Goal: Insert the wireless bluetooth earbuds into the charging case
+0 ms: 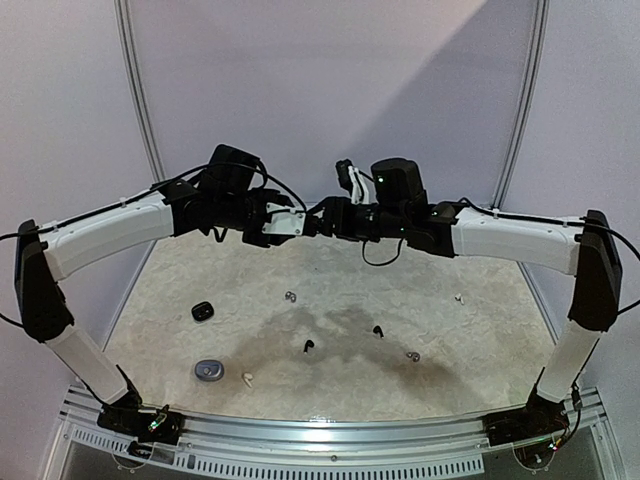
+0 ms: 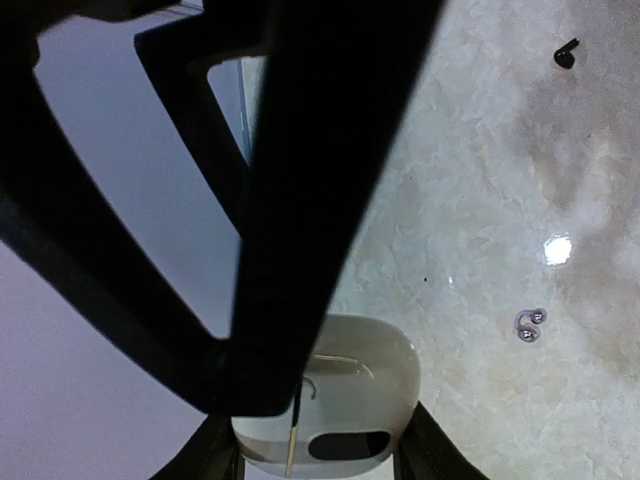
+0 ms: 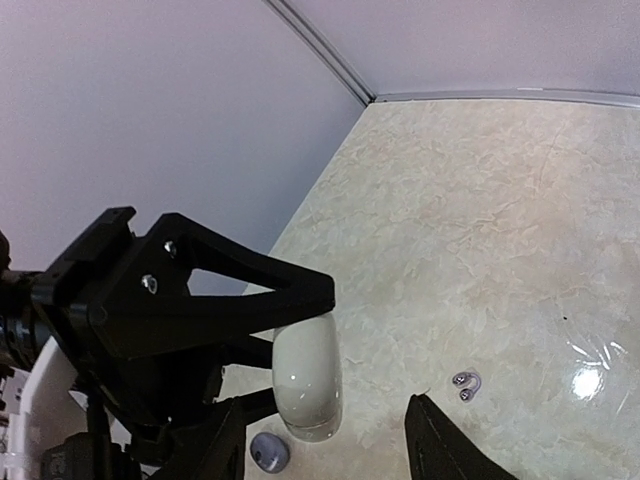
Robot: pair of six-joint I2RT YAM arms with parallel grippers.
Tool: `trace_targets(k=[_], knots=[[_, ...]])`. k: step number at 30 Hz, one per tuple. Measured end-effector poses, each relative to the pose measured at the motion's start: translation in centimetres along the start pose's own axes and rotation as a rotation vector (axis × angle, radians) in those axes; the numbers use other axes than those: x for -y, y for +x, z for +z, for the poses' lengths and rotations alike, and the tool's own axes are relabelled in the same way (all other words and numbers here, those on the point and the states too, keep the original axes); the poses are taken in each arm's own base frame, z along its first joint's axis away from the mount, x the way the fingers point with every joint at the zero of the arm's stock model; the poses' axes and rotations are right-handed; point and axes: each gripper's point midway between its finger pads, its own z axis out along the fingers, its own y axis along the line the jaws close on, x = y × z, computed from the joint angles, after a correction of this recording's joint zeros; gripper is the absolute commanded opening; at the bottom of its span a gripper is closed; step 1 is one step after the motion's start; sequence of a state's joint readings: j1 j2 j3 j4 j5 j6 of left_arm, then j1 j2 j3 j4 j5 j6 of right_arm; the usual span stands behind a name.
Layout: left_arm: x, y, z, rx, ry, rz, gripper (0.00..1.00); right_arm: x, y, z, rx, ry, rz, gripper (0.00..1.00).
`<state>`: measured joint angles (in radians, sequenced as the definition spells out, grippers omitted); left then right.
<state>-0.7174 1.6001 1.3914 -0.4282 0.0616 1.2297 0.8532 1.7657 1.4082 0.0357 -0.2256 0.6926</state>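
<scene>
A white pebble-shaped charging case (image 2: 360, 385) is held in the air above the table's middle, with my left gripper (image 2: 320, 445) shut on it from both sides. It shows a dark oval recess on its near face. My right gripper (image 3: 330, 425) faces it, jaws apart. The case (image 3: 308, 375) sits between them, close to the left finger, with a wide gap to the right finger. In the top view both grippers (image 1: 290, 224) (image 1: 322, 216) meet nose to nose. Tiny earbuds lie on the table: black ones (image 1: 308, 346) (image 1: 377, 330), silvery ones (image 1: 291, 296) (image 1: 412, 356) and white ones (image 1: 246, 379) (image 1: 459, 298).
A black case (image 1: 202, 311) and a grey-blue case (image 1: 208, 371) rest on the table's left side. The pale mottled tabletop (image 1: 470, 350) is bounded by white walls at the back and a metal rail (image 1: 330, 430) at the near edge.
</scene>
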Motion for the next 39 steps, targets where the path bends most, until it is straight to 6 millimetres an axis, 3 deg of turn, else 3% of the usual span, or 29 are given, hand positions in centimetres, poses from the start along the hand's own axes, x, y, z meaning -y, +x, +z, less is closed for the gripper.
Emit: trace_targets(k=[3, 9, 13, 19, 22, 23, 26, 27, 28, 32, 35, 39], knots=[[-0.1, 0.0, -0.1, 0.003, -0.007, -0.002, 0.0, -0.3, -0.1, 0.6, 0.0, -0.022, 0.004, 0.43], [0.2, 0.0, 0.0, 0.003, -0.005, -0.003, 0.0, -1.3, -0.8, 0.9, 0.009, -0.065, 0.002, 0.39], [0.0, 0.0, 0.0, 0.005, -0.013, -0.002, 0.0, -1.0, -0.1, 1.6, -0.012, -0.072, 0.012, 0.38], [0.0, 0.1, 0.0, -0.003, -0.01, -0.004, 0.0, -0.4, 1.0, 2.7, -0.051, -0.08, 0.025, 0.1], [0.3, 0.1, 0.0, -0.003, 0.0, -0.01, 0.0, -0.4, 1.1, 2.7, -0.055, -0.08, 0.007, 0.04], [0.3, 0.1, 0.0, -0.002, -0.001, -0.014, 0.13, -0.5, 1.2, 2.7, -0.056, -0.081, 0.004, 0.02], [0.5, 0.1, 0.0, -0.001, 0.008, -0.051, 0.8, -0.4, 1.3, 2.7, -0.06, -0.081, 0.002, 0.0], [0.7, 0.1, -0.1, 0.001, 0.019, -0.078, 0.93, -0.4, 1.4, 2.7, -0.063, -0.08, 0.001, 0.0], [1.0, 0.0, -0.2, 0.008, 0.04, -0.11, 0.98, -0.4, 1.5, 2.7, -0.064, -0.081, -0.001, 0.0], [2.7, 0.1, -1.6, 0.054, 0.158, -0.334, 0.99, -0.1, 2.1, 2.2, -0.08, -0.068, -0.05, 0.0], [2.8, 1.1, -4.1, 0.108, 0.218, -0.559, 0.99, -0.8, 2.3, 1.0, -0.108, -0.084, -0.136, 0.0], [2.2, 1.1, -8.8, 0.22, 0.226, -0.823, 0.93, -4.1, 1.4, -1.8, -0.107, -0.184, -0.316, 0.0]])
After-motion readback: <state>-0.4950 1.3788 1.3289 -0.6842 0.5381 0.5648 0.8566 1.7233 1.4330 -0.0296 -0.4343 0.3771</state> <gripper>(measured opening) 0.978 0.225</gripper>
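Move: The left hand already holds the white charging case, its middle about 1 cm ahead, 1 cm right and 1 cm below that hand point. From the right hand, still open and empty, the case lies about 5 cm left, 2 cm ahead and 3 cm lower. Down on the table, roughly 26 cm below the right hand, the silver earbuds lie 7 cm left and 1 cm ahead, and the nearer black earbud 14 cm back and 2 cm left. While the left hand holds the white case still, the right hand eases about 2.5 cm left towards it, sinking slightly at the end, and closes its fingers to pinch the free end. Once that grip is on, the left fingers open wide and let go, the left hand drawing off left and back from the case some 9 cm, rising late as its wrist swings about 50 degrees, while the right keeps its pinch and carries the case back and up, its wrist turning a little counter-clockwise. ##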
